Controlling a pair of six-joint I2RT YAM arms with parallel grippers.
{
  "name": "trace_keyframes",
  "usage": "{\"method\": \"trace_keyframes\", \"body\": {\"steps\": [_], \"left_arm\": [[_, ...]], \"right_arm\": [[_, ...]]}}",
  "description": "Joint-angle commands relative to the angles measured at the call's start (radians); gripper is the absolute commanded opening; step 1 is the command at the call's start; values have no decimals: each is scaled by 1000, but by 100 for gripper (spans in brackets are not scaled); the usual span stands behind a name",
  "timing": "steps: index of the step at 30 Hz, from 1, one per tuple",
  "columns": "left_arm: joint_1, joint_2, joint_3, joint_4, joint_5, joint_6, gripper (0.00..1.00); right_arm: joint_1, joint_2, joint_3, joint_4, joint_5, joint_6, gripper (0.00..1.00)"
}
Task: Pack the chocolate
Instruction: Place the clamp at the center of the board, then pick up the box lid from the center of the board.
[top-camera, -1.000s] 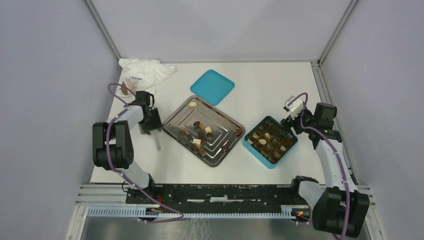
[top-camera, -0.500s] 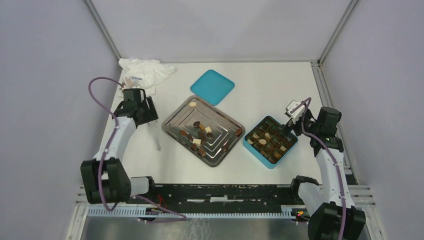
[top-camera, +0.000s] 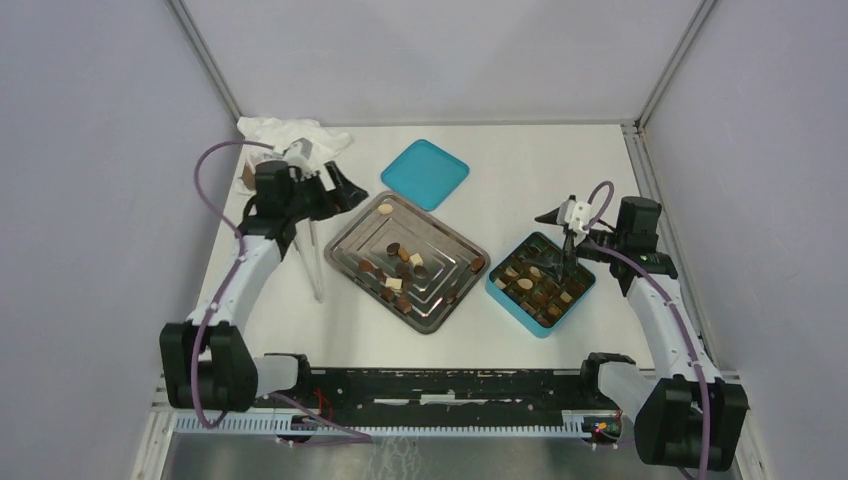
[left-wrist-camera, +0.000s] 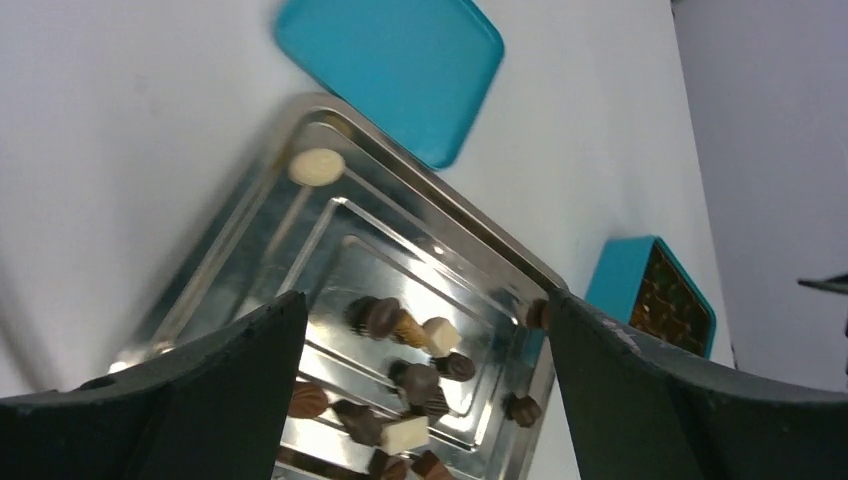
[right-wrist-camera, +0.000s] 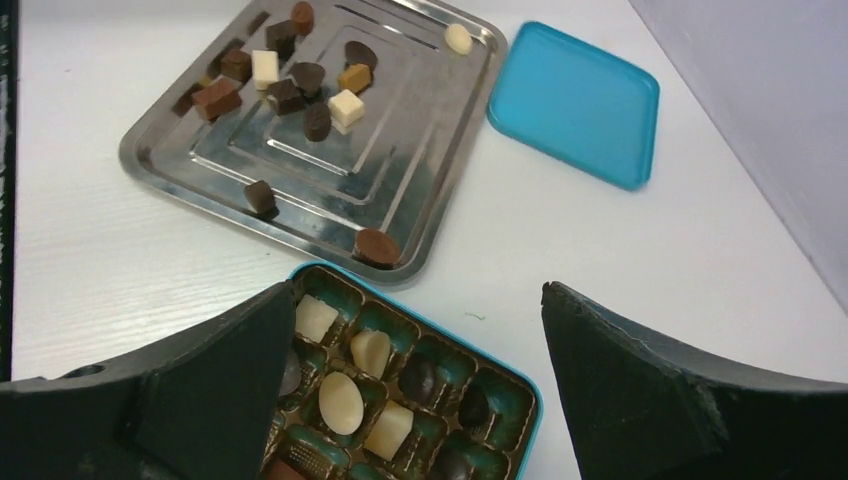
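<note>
The chocolate (top-camera: 400, 268) lies scattered on a steel tray (top-camera: 445, 245) as several small dark, light-brown and cream pieces. More pieces (right-wrist-camera: 340, 400) fill cells of the teal box (top-camera: 508, 303). My left gripper (top-camera: 338, 192) hangs open above the tray's far-left corner; in the left wrist view the left gripper (left-wrist-camera: 422, 300) frames the loose pieces (left-wrist-camera: 415, 380) with nothing between its fingers. My right gripper (top-camera: 558, 238) is open over the box's far edge. Seen from the right wrist, the right gripper (right-wrist-camera: 416, 290) is empty above the box rim (right-wrist-camera: 520, 385).
A teal lid (top-camera: 425, 172) lies flat behind the tray. A crumpled white bag (top-camera: 290, 138) sits in the far-left corner. A thin metal tool (top-camera: 315, 265) lies on the table left of the tray. Frame posts border the table on both sides.
Both grippers have opened wider. The left arm rose and swung from left of the tray toward its far corner. The right gripper moved left, over the box's far edge.
</note>
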Motion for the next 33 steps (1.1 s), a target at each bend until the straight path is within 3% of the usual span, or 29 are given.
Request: {"method": "trace_keyframes", "body": {"steps": [1,6,13,16,23,33], "left_arm": [[-209,158,123,118,17,-53,94],[-393,512,437,-66,-187,96,81],[-508,970,986,-420,-436,260,53],[-536,1085,1135,-480,-489,304,50],[-542,1209,1259,-499,-461,323,46],[-550,1265,1274,-504,-443,320,37]], "right_arm": [[10,32,-34,210,207,275,98],[-10,11,-79,234,296,298,98],[-16,-20,-84,249,347,297,98],[-16,-16,-77,239,353,293,98],[-16,-5,-72,233,353,290,98],[-16,8,-67,218,352,284,98]]}}
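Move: The blue lid, lying flat on the table, has its middle about 21 cm ahead of the left hand, 18 cm to its right and 20 cm below. The metal tray is centred some 6 cm back and 13 cm right of that hand; the white clamp lies about 5 cm back and 12 cm left. From the right hand the lid is roughly 31 cm ahead and 24 cm left, and the chocolate box is almost underneath, 2 cm back and 4 cm right. To the blue lid's edge, close by its corner next to the tray, comes the empty left hand: it sweeps right over the tray's far side, then forward and down, about 20 cm sideways, tipping steeply down and turning clockwise, its fingers narrowing from wide open to under half. Meanwhile the right hand, still wide open, eases forward, right and down about 4 cm each over the chocolate box, turning clockwise some 20 degrees. ##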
